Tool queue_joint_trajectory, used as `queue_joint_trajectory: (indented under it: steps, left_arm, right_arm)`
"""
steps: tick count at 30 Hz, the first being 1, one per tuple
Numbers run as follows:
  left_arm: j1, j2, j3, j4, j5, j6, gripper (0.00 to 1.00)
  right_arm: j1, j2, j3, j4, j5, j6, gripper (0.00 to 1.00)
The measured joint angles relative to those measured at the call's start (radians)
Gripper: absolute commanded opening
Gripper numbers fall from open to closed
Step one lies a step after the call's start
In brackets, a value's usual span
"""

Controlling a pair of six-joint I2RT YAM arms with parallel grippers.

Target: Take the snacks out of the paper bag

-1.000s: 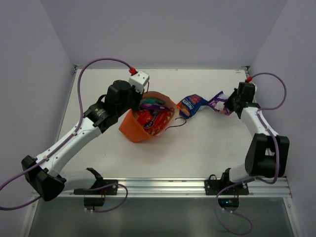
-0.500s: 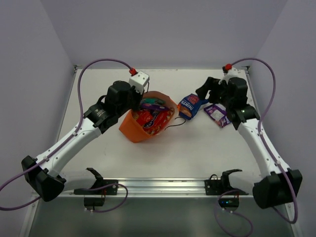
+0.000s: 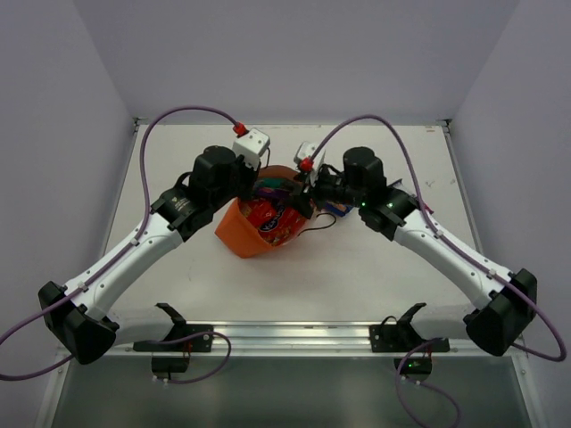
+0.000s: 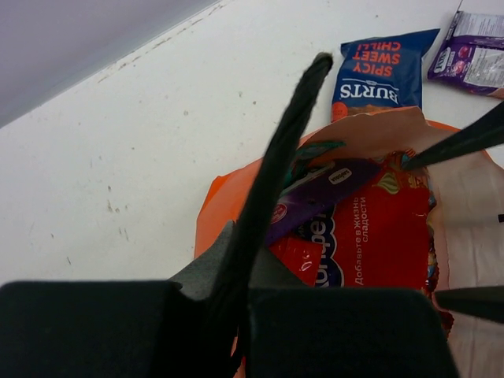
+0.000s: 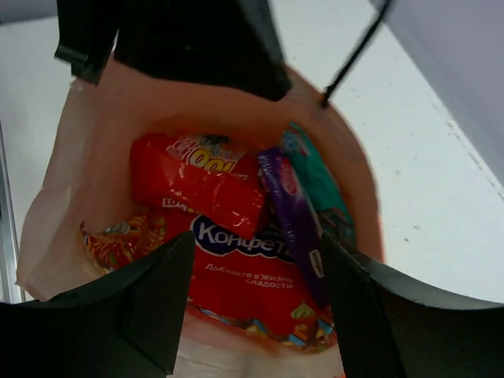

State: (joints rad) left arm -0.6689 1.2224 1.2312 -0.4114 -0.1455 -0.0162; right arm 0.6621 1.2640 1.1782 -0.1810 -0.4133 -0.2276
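Observation:
The orange paper bag [image 3: 239, 234] lies open-mouthed mid-table. My left gripper [image 3: 252, 185] is shut on its back rim [image 4: 211, 211]. My right gripper [image 3: 302, 198] is open at the bag's mouth, and nothing is between its fingers [image 5: 157, 303]. Below it lies the larger red packet [image 5: 252, 287]. A small red packet [image 5: 201, 185], a purple one [image 5: 295, 220] and a teal one [image 5: 319, 177] lie on top of that, all inside the bag. Outside, on the table, lie a blue-and-red packet [image 4: 378, 71] and a second purple packet [image 4: 472, 55].
A black cord handle [image 3: 317, 230] trails from the bag toward the right arm. Grey walls close in the table at the back and both sides. A metal rail [image 3: 294, 334] runs along the near edge between the arm bases.
My right arm let go of the purple packet on the right of the table, then swung left to the bag's mouth with its jaws open. The left arm and the bag have not moved.

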Motion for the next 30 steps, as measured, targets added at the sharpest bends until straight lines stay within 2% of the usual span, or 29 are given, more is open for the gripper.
queue_joint_trajectory:
  steps: [4, 10, 21, 25, 26, 28, 29, 30]
  left_arm:
    - [0.000, 0.000, 0.000, 0.000, 0.004, -0.007, 0.00]
    - [0.000, -0.005, 0.000, -0.001, 0.013, -0.017, 0.00]
    - [0.000, -0.007, -0.001, -0.005, 0.024, -0.025, 0.00]
    - [0.000, -0.008, -0.001, -0.005, 0.024, -0.025, 0.00]
    - [0.000, -0.008, -0.001, -0.005, 0.024, -0.025, 0.00]
    - [0.000, -0.011, -0.002, -0.005, 0.024, -0.025, 0.00]
    - [0.000, -0.012, -0.002, -0.006, 0.024, -0.025, 0.00]
    - [0.000, -0.013, -0.003, -0.006, 0.024, -0.025, 0.00]
  right_arm:
    - [0.054, 0.077, 0.000, -0.022, -0.005, -0.109, 0.67]
    - [0.057, 0.137, -0.018, 0.025, 0.048, -0.203, 0.67]
    - [0.058, 0.322, -0.019, 0.082, 0.106, -0.267, 0.65]
    - [0.058, 0.335, -0.025, 0.109, 0.114, -0.270, 0.49]
    - [0.057, 0.336, -0.027, 0.115, 0.118, -0.271, 0.34]
    - [0.057, 0.336, -0.029, 0.126, 0.130, -0.272, 0.20]
    - [0.056, 0.335, -0.029, 0.131, 0.134, -0.269, 0.08]
    - [0.055, 0.335, -0.029, 0.134, 0.134, -0.268, 0.04]
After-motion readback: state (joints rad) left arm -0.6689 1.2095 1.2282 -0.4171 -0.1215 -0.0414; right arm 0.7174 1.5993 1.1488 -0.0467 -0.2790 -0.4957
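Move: The purple snack stands in the paper bag about 15 cm below the right hand, some 5 cm farther out and 5 cm to its left. The teal packet is 3 cm beyond the purple snack, at the same height. The red 100 packet lies some 5 cm nearer the base than it and 2 cm more to the left. From the left hand, the purple snack is about 3 cm farther out, 7 cm right and 12 cm down. The right fingertips end up closing on the near end of the purple snack, deep in the bag. To get there the hand sinks some 13 cm through the mouth with open jaws, also going left a little and then forward about 5 cm. Its fingers tip roughly 20 degrees steeper before shutting most of the way. The left hand stays put, still gripping the bag's rim. ##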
